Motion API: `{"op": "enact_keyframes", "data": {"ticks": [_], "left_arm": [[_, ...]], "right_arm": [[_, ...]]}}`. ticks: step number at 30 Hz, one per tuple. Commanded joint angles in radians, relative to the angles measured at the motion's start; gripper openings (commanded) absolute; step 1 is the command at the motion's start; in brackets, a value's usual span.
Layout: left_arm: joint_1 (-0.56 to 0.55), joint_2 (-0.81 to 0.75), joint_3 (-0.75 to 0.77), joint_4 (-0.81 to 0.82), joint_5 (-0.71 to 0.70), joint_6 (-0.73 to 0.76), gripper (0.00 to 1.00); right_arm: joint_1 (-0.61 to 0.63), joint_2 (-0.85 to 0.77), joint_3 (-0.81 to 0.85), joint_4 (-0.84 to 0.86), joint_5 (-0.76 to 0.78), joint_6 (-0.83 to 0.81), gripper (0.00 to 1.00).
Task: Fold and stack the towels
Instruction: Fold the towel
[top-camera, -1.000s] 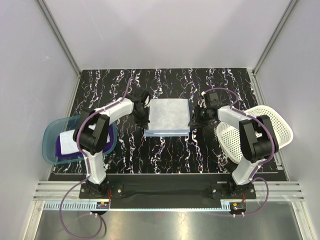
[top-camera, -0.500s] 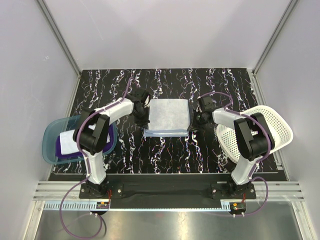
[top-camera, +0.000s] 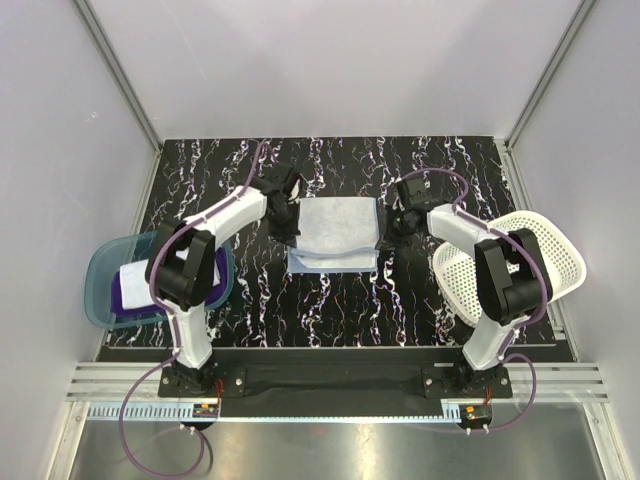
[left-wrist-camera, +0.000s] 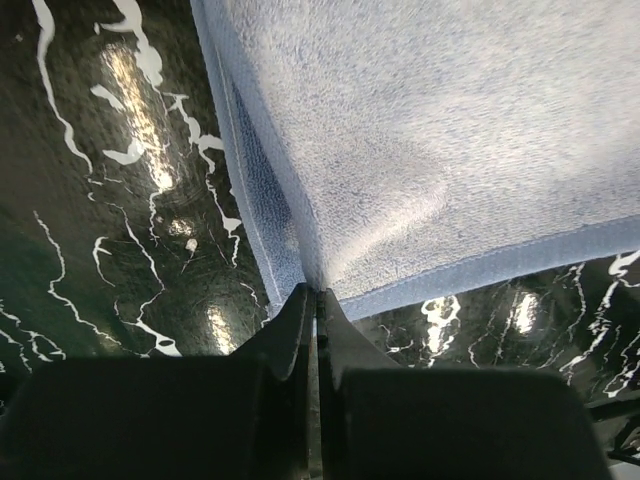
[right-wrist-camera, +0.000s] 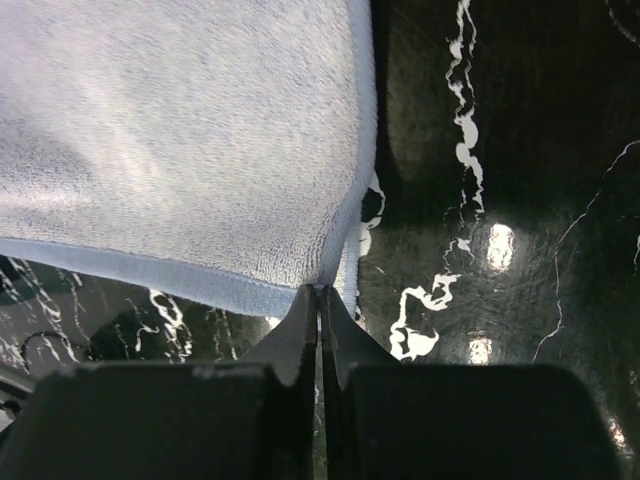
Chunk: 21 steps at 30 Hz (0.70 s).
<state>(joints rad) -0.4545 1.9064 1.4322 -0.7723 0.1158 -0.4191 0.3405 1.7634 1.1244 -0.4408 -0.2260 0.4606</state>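
A light blue towel (top-camera: 335, 235) lies mid-table, its fuzzy surface filling both wrist views (left-wrist-camera: 440, 130) (right-wrist-camera: 170, 130). My left gripper (top-camera: 288, 230) is shut on the towel's left corner, the jaws pinched together on the hem (left-wrist-camera: 318, 292). My right gripper (top-camera: 389, 228) is shut on the right corner (right-wrist-camera: 320, 288). The held layer rises off the table, and a lower layer shows beneath it. A purple towel (top-camera: 124, 298) with a white towel (top-camera: 136, 276) on top lies in the tub at the left.
The translucent teal tub (top-camera: 98, 268) stands at the left table edge. A white perforated basket (top-camera: 555, 262) lies at the right edge beside the right arm. The table top (top-camera: 330, 310) is black marble with white veins. Grey walls close in on three sides.
My right gripper has shut on the towel's right corner. Both wrists have shifted slightly toward the back, pulling the held edge with them.
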Motion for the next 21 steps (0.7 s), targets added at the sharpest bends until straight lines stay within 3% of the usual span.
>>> {"op": "enact_keyframes", "data": {"ticks": [1,7,11,21], "left_arm": [[-0.004,-0.064,0.068,-0.059,-0.030,0.022,0.00],[-0.009,-0.132,-0.045,-0.030,-0.024,0.023,0.00],[-0.007,-0.130,-0.145,0.021,-0.015,0.026,0.00],[-0.009,-0.115,-0.191,0.047,-0.015,0.045,0.00]], "right_arm": [[0.009,-0.064,0.064,-0.055,-0.004,-0.023,0.00],[0.044,-0.131,-0.037,0.045,-0.102,0.045,0.00],[0.061,-0.111,-0.172,0.151,-0.091,0.073,0.00],[0.061,-0.125,-0.215,0.157,-0.006,0.033,0.00]]}}
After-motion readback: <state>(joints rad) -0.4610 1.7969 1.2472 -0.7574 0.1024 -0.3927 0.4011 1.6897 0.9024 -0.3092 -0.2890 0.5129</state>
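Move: The towel's top layer hangs from both shut grippers, some 3 cm off the table. The lower layer's near-left corner lies about 4 cm back of the left hand and 3 cm below; the folded towel's middle is roughly 4 cm ahead and 9 cm right of that hand. For the right hand, the lower layer's near-right corner is about 4 cm back and 3 cm below, the towel's middle 4 cm ahead and 8 cm left. The top layer's two near corners, still pinched, are first raised another 2 to 3 cm, then drawn back towards the robot and lowered close to the table. Both arms do this together, each ending about 5 cm farther back and some 2 cm to the left, the right sinking a little more than the left; the grippers stay shut. ##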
